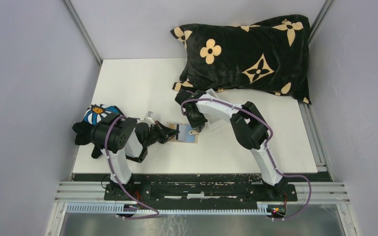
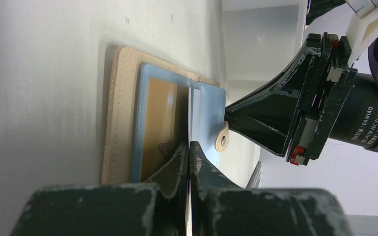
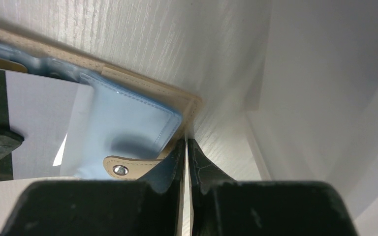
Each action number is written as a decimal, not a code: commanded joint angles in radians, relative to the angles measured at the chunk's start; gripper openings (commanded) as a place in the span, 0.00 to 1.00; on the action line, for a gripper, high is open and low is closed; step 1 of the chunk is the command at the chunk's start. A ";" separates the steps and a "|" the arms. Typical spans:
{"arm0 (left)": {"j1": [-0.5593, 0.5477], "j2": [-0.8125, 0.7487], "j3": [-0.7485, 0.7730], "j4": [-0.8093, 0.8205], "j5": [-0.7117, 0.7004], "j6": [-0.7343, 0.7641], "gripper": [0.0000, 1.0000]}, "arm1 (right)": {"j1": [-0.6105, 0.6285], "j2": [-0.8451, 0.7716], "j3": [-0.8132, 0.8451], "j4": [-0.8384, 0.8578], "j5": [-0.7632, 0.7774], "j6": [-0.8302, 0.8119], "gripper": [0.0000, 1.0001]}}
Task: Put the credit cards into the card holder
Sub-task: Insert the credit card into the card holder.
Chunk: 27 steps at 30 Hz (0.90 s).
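The card holder (image 1: 184,133) lies open on the white table, tan outside with a pale blue lining (image 2: 123,113). My left gripper (image 1: 171,133) is shut on a thin greyish credit card (image 3: 34,113). In the left wrist view the card is edge-on at the jaws (image 2: 189,145), over the holder's blue pocket. My right gripper (image 1: 197,129) is shut on the holder's tan far flap edge (image 3: 186,142), beside the snap tab (image 3: 120,169). The right gripper's fingertips (image 2: 229,115) stand just past the tab (image 2: 222,141). A gold credit card is already in the holder's other pocket.
A black pillow with tan flowers (image 1: 246,54) fills the table's back right. A dark bundle with a blue and white pattern (image 1: 98,115) sits at the left edge behind my left arm. A clear plastic box (image 1: 217,124) lies under my right arm.
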 commanded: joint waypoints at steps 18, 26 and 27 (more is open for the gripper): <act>-0.157 -0.194 0.064 -0.512 -0.172 0.167 0.37 | 0.015 0.009 0.033 0.052 -0.052 -0.003 0.10; -0.246 -0.279 0.196 -0.819 -0.308 0.260 0.44 | 0.016 -0.005 0.016 0.063 -0.062 -0.006 0.10; -0.253 -0.278 0.208 -0.843 -0.313 0.265 0.45 | 0.017 -0.006 0.017 0.064 -0.062 -0.007 0.10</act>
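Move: The white card is already pinched in the left fingers, its right part in the holder's blue right-hand pocket. That pocket's middle lies about 4 cm to the left hand's right, level fore-and-aft, 1 cm below; the snap tab is some 6 cm right, and the gold card 2 cm left, both straight across. The clear box stands about 15 cm right and 8 cm ahead. From the right hand, the pocket's middle is about 4 cm left, 1 cm back and roughly level. Bring the left gripper about 3.5 cm right, into the pocket side of the card holder, easing back 1 cm early on. Open the fingers to nearly half from the start so they let go of the card, then roll the hand some 15 degrees, left side rising, one finger staying by the card's left edge. Keep the right hand's shut tips still at the holder's right edge beside the tab. ##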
